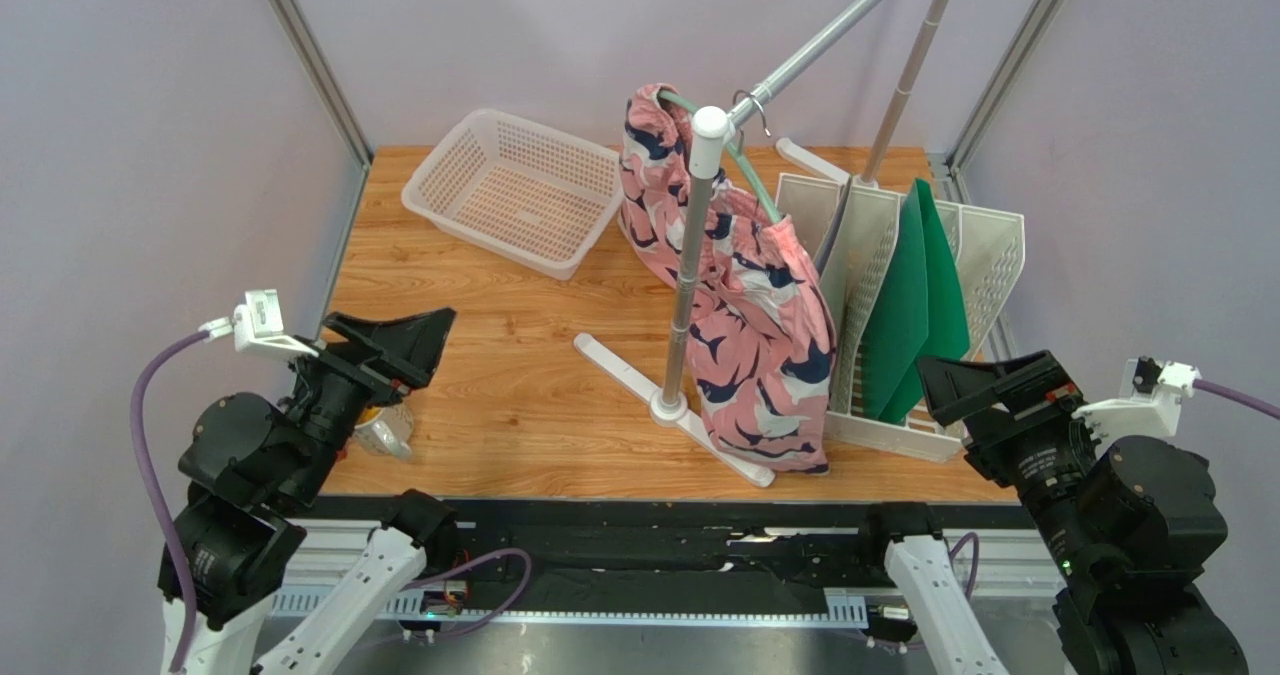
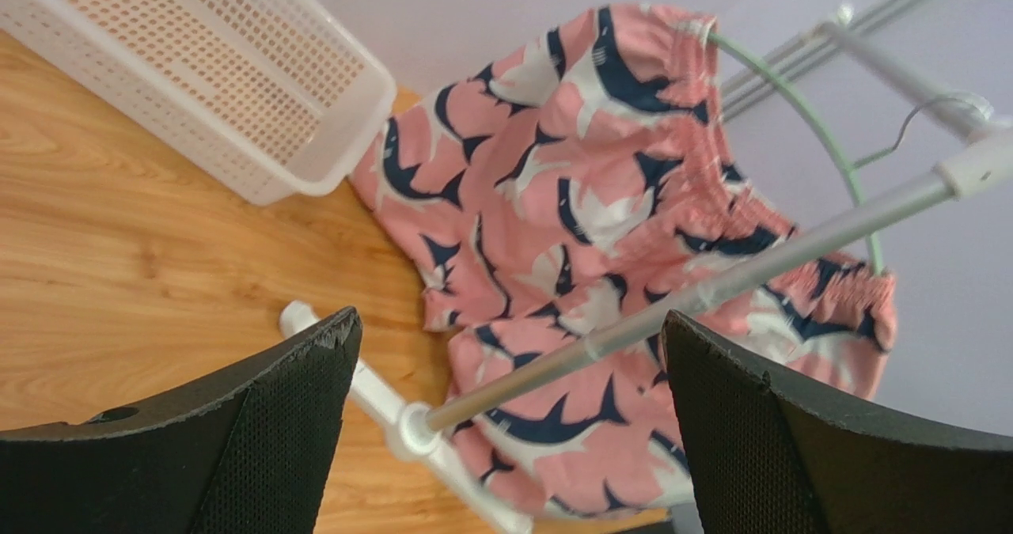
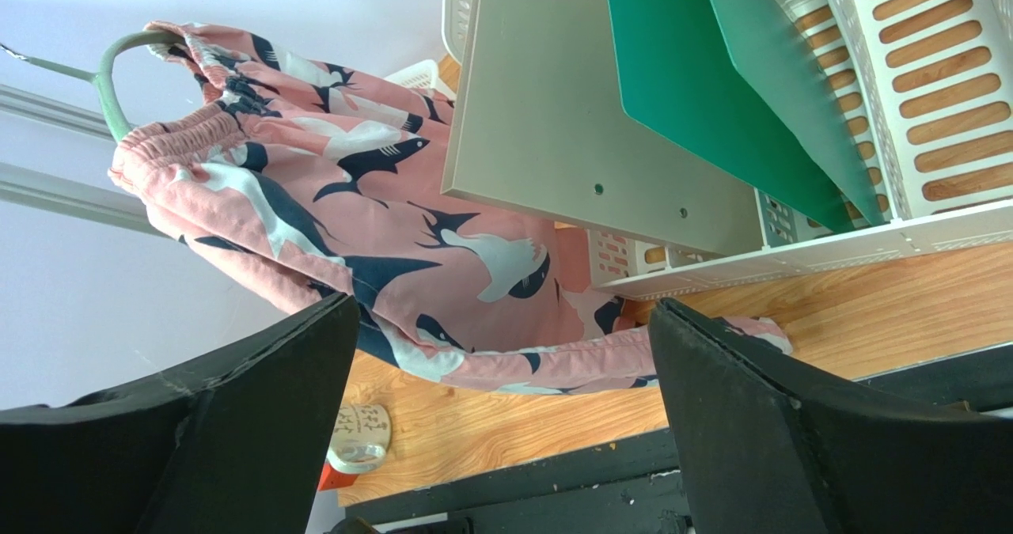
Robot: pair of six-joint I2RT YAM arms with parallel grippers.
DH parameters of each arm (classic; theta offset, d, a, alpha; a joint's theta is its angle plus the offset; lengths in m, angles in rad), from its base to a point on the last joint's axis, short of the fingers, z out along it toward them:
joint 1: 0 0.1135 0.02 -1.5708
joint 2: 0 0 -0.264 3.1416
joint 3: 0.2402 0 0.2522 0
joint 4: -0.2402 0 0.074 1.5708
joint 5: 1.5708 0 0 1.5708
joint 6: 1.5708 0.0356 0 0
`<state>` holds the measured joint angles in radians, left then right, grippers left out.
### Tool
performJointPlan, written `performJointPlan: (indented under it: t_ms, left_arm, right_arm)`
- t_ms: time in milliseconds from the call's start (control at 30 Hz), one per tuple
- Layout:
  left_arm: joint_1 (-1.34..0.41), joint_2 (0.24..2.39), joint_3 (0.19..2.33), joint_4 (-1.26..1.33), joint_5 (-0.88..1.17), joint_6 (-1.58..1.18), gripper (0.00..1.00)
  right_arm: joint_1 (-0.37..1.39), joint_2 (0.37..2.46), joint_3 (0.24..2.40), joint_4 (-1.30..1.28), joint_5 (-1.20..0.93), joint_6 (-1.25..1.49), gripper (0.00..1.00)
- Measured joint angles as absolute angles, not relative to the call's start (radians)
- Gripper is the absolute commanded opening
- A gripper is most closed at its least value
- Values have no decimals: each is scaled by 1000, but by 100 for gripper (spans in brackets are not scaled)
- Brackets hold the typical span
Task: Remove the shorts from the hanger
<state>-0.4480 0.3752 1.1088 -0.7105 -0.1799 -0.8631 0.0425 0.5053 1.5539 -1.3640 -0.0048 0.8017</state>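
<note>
The pink shorts (image 1: 751, 315) with navy-and-white shapes hang on the mint-green hanger (image 1: 747, 165), hooked on the grey rack pole (image 1: 819, 48) at table centre; their hem touches the wood. They also show in the left wrist view (image 2: 571, 237) and right wrist view (image 3: 345, 237), the hanger too (image 2: 820, 131) (image 3: 113, 77). My left gripper (image 1: 413, 342) is open and empty at the near left, apart from the shorts. My right gripper (image 1: 984, 383) is open and empty at the near right, beside the file rack.
A white basket (image 1: 519, 188) lies at the back left. A white file rack (image 1: 917, 293) holding green folders (image 1: 917, 293) stands right of the shorts. The rack's upright post (image 1: 688, 255) and white foot (image 1: 676, 405) stand in front of the shorts. A small cup (image 3: 357, 433) lies near the front left.
</note>
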Motion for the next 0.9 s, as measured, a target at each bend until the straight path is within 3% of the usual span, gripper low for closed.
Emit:
performJointPlan:
  t_ms: [167,400,900]
  left_arm:
    - [-448,429,1201,-788,-32,-728,99]
    - [-448,416,1178,-730,38,-744,99]
    - [-448,664,1285,-675,202,-775,97]
  right_arm:
    - [43,539,1544,-1364,-38,796,100]
    - [43,619,1514,-1371,-106,793,100]
    - [43,668,1523,-1274,-479,609,98]
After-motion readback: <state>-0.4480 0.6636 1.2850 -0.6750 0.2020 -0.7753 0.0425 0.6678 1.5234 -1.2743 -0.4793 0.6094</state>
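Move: The shorts hang roughly 11 cm ahead of my left hand, 29 cm to its right, their middle some 9 cm lower. The stand's front pole comes in between, about 8 cm ahead and 24 cm to the right; the mug sits some 3 cm ahead, 12 cm left and 25 cm down. From my right hand the shorts are about 16 cm ahead and 17 cm left, 9 cm lower, with the file rack 21 cm ahead, 7 cm right and 19 cm down. I close in on the hanging shorts from both sides with open grippers. My right hand dips forward, then sweeps left and lifts again, about 7 cm leftward in all, swinging some 30 degrees counter-clockwise to face the shorts; my left draws back slightly, then goes right towards the pole and shorts, rising a little and turning clockwise. ##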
